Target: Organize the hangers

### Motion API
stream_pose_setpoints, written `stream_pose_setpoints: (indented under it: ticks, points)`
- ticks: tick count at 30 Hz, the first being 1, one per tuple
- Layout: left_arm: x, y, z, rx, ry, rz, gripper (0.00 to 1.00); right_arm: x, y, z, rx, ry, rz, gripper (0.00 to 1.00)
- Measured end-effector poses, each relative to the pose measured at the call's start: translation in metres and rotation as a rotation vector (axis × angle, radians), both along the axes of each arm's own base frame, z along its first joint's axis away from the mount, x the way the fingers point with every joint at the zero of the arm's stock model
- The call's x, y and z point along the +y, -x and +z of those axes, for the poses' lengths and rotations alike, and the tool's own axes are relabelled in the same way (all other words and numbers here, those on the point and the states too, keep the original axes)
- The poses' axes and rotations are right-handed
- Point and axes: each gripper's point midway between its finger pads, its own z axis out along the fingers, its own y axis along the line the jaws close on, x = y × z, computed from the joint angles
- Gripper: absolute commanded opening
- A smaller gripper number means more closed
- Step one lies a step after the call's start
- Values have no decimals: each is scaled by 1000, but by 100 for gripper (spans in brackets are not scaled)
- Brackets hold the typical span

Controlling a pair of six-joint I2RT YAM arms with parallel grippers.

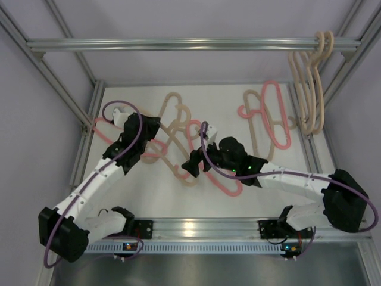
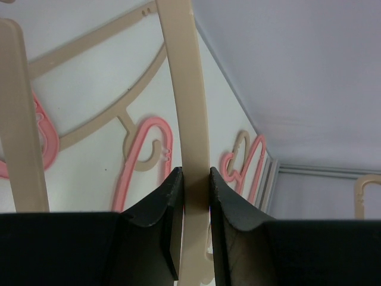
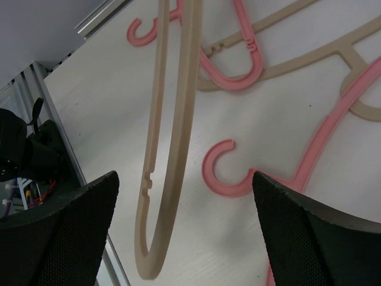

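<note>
My left gripper [image 1: 153, 134] is shut on the bar of a beige hanger [image 1: 178, 140]. In the left wrist view its jaws [image 2: 196, 180] pinch that beige bar [image 2: 189, 89], which looks raised off the table. My right gripper [image 1: 191, 165] is open and empty beside the hanger's lower end. In the right wrist view the beige loop end [image 3: 169, 155] hangs between the wide jaws [image 3: 184, 179], above a pink hook [image 3: 225, 176] lying on the table. A pink hanger [image 1: 217, 170] lies under my right arm, another pink one [image 1: 104, 128] at the left. A pink and beige pair [image 1: 268, 116] lies at the back right.
Several beige hangers [image 1: 309, 89] hang from the metal rail [image 1: 178, 44] at the back right. Aluminium frame posts [image 1: 59, 89] stand on both sides of the white table [image 1: 149, 196]. Its metal front edge [image 1: 196, 226] runs between the arm bases.
</note>
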Motion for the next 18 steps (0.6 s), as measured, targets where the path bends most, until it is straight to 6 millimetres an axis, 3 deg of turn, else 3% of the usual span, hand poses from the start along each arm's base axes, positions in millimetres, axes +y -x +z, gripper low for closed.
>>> stream_pose_setpoints:
  ticks: [5,6,8,9,12,14,15,16,18]
  points:
    - [4,8,2,-14,34,13,0,30,-5,-1,-19,6,20,59]
    - [5,10,3,-18,40,15,0,35,-6,-2,-22,9,24,46]
    - [7,14,5,-27,48,18,0,41,-7,-4,-27,11,28,30]
    - [8,15,6,-32,49,21,0,42,-7,-4,-27,9,28,18]
    - [11,20,9,-47,61,27,0,46,-6,-5,-24,3,36,0]
    - [14,23,9,-59,76,36,0,46,-6,-4,-20,-1,35,0]
    - [15,24,8,-66,83,38,2,46,-6,-4,-18,0,35,0]
    - [15,25,8,-73,89,38,18,46,-5,-5,-17,1,37,0]
    - [14,25,6,-79,90,33,38,45,-5,-6,-15,8,37,0]
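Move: The lifted tan hanger, still held by the left hand, slopes down toward the right hand. Its free end is about 4 cm to the right hand's left, 2 cm ahead and nearly level; from the left hand it lies some 12 cm back, 7 cm right and 6 cm lower. From the right hand, a pink hanger lies on the table about 9 cm right, 2 cm ahead and 14 cm below, and a flat tan hanger 16 cm ahead, 11 cm left and as low. The lifted tan hanger's free end is taken between the right fingers: the open right hand slides about 5 cm left onto the end, nearly level, and shuts fully to pinch it as it eases to a stop. Meanwhile the left hand, still at the hanger's upper part, draws back some 2.5 cm and slightly left, its fingers tipping up about 5 degrees. ##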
